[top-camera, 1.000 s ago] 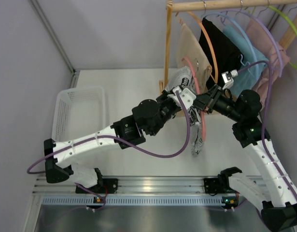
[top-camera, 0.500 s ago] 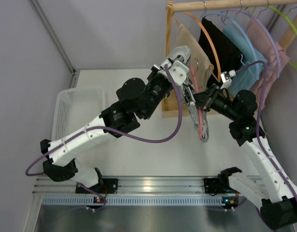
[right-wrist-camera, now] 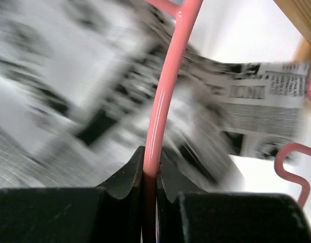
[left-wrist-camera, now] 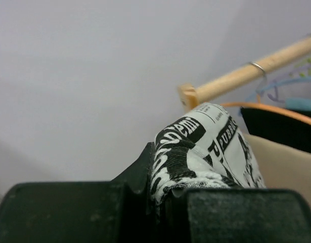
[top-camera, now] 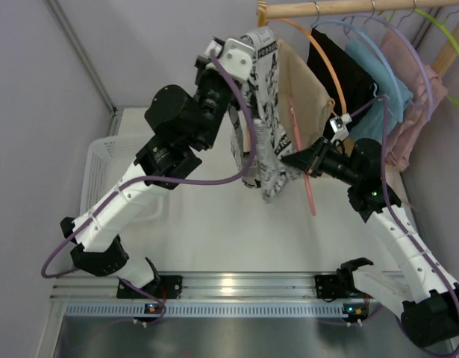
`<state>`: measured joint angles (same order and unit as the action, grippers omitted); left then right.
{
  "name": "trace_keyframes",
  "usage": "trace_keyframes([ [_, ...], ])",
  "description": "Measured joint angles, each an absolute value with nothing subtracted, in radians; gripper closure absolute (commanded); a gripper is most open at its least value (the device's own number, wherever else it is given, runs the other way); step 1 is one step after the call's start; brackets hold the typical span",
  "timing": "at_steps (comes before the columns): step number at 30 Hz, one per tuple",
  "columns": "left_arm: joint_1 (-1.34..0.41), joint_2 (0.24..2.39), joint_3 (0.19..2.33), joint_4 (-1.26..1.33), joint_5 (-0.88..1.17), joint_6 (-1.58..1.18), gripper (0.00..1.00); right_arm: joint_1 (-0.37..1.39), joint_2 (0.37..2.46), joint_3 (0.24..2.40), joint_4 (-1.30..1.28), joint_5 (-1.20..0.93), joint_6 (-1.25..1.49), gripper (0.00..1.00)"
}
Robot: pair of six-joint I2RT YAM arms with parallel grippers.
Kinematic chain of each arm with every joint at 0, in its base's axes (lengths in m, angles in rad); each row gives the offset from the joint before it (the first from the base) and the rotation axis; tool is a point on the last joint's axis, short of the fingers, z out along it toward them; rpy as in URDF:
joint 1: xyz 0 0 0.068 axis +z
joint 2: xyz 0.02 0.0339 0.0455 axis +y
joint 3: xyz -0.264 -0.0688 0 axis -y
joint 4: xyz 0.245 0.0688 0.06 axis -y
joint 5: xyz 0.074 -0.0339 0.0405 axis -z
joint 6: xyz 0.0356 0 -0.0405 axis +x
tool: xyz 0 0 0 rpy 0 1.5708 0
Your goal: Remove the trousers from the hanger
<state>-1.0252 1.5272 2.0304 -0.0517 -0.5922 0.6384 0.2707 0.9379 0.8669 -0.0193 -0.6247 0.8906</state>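
The black-and-white newsprint trousers (top-camera: 260, 127) hang from my left gripper (top-camera: 248, 41), which is raised high near the wooden rail and shut on a bunched fold of the trousers (left-wrist-camera: 206, 147). In the left wrist view, the cloth fills the narrow gap of the left gripper (left-wrist-camera: 163, 190). The right gripper (top-camera: 292, 160) is shut on the pink hanger (top-camera: 310, 198), whose rod (right-wrist-camera: 168, 96) runs up between its jaws (right-wrist-camera: 151, 174). The trousers' lower end hangs just left of the hanger. Whether it still touches the hanger cannot be told.
A white basket (top-camera: 117, 168) sits on the table at the left. The wooden rack (top-camera: 341, 7) at the back right carries beige (top-camera: 307, 101), black (top-camera: 345, 74), blue (top-camera: 378, 82) and pink (top-camera: 412, 86) garments on coloured hangers, close behind both grippers.
The left arm has risen up and to the left, drawing the trousers up off the pink hanger. The right gripper has kept its hold on the hanger and shifted slightly left.
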Motion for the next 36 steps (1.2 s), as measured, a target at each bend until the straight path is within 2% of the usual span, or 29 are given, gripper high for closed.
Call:
trace_keyframes([
  [9, -0.813, 1.425, 2.103, 0.169, -0.628, 0.704, 1.0, 0.267, 0.984, 0.812, -0.22, -0.616, 0.795, 1.0],
  [19, -0.806, 1.33, 2.11, 0.446, -0.657, 0.996, 1.0, 0.267, 0.981, 0.813, -0.237, -0.628, 0.765, 1.0],
  [27, -0.806, 1.296, 1.98, 0.54, -0.696, 1.207, 1.0, 0.27, 0.965, 0.819, -0.258, -0.631, 0.759, 1.0],
  [36, -0.765, 1.278, 1.885, 0.56, -0.723, 1.3, 1.0, 0.273, 0.955, 0.826, -0.262, -0.631, 0.759, 1.0],
])
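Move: The left hand, high up, still pinches the top of the newspaper-print trousers; the white basket lies about 39 cm to its left, 5 cm farther out and nearly 57 cm below, the pink hanger some 13 cm right, 5 cm back and 28 cm down. The beige trousers on the rack hang about 15 cm ahead, 14 cm right and 25 cm lower. From the right hand, which grips the hanger, the print trousers' middle is roughly 9 cm left, 3 cm ahead and 12 cm up. With its hold kept on the print trousers, the left hand sweeps quickly left some 25 cm, away from the hanger and rack towards the side where the basket stands, rising about 15 cm and drawing back before sinking a few centimetres, while the wrist turns some 40 degrees counter-clockwise and tips up. The right hand keeps gripping the pink hanger, drops about 8 cm right away with a slight tilt as the trousers' lower end comes clear, then stays nearly still. ##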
